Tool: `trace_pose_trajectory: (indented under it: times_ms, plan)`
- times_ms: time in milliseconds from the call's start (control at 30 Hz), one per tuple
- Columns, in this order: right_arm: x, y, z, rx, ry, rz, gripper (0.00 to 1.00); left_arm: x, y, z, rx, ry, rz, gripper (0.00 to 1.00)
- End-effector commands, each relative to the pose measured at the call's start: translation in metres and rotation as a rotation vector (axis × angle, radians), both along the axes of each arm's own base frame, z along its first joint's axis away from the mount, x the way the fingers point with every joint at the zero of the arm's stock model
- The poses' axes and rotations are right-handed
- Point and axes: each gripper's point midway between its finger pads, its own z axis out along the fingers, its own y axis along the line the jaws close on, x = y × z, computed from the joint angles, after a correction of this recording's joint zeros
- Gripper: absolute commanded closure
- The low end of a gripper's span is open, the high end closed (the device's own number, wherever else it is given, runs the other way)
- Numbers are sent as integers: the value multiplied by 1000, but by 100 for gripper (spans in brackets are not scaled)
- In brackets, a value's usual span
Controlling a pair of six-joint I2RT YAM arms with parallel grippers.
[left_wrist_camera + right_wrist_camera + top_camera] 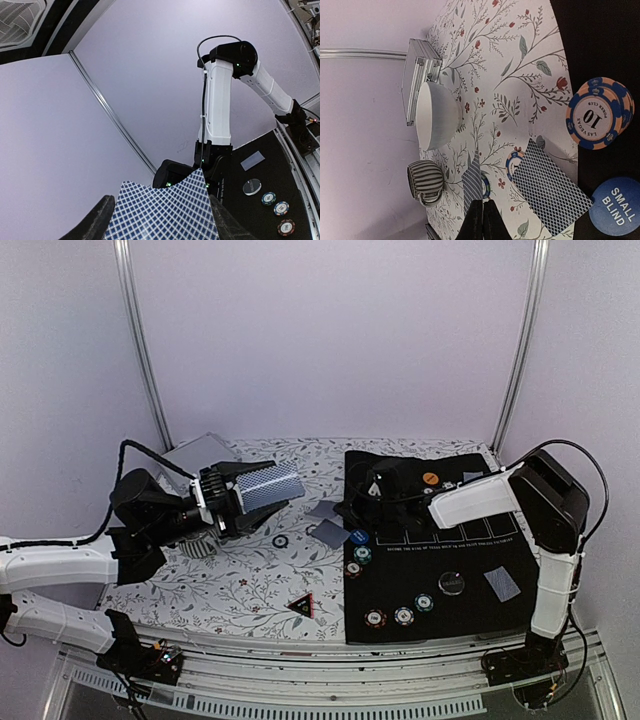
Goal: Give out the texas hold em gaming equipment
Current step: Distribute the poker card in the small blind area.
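A stack of blue-checked playing cards (268,484) (150,215) sits between the fingers of my left gripper (240,496) (160,200), raised above the floral cloth at the left. My right gripper (347,508) (482,204) is shut on a single card (474,184) (323,509), seen edge-on just above the cloth. Another card (330,533) (550,187) lies flat near the mat's left edge, over part of a chip (513,162). The blue button (615,206) (359,537) and an orange-blue chip stack (597,120) lie on the black mat (440,550).
Three chips (404,615) line the mat's front, with a disc (452,582) and a card (503,583) behind them. A lone chip (282,540) rests on the cloth. White bowl (437,116), striped mug (426,182) and metal case (200,455) stand at the left.
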Motion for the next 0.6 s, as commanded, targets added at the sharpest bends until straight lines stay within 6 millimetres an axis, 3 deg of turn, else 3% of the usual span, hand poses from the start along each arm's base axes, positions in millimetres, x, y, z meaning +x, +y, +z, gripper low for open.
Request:
trace_pose_trajectory:
  times_ms: [0,200,433,567]
  plan:
    - [4,10,1,84,63,-35,99,-7,2,12,-27,-35,-9,44]
    - [1,9,-4,96,143,-72,96,-6,2,12,-26,-36,-6,44]
    - [-8,10,-9,111,218,-57,66,-7,3,13,-28,-42,-5,44]
    - [-12,5,-2,122,228,-65,62,-7,4,14,-28,-44,-2,44]
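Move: Just below the right fingers, which still pinch a card, lies the first small blind card, about 8 cm down, 3 cm to the left and 1 cm back. From the right hand, the small blind button sits some 4 cm right and 2 cm back, the 10 chips 2 cm right and 5 cm ahead, the green chips 5 cm right and 7 cm back. From the left hand, that first card is roughly 15 cm ahead, 13 cm right and 32 cm down. Easing down only about 1 cm, the right hand all but stays over the small blind spot while its wrist tips some 15 degrees, mainly fingers downward. Its shut fingers then part to over a third of their range and let go of the held card above the first one. The left hand keeps its hold on the deck. ##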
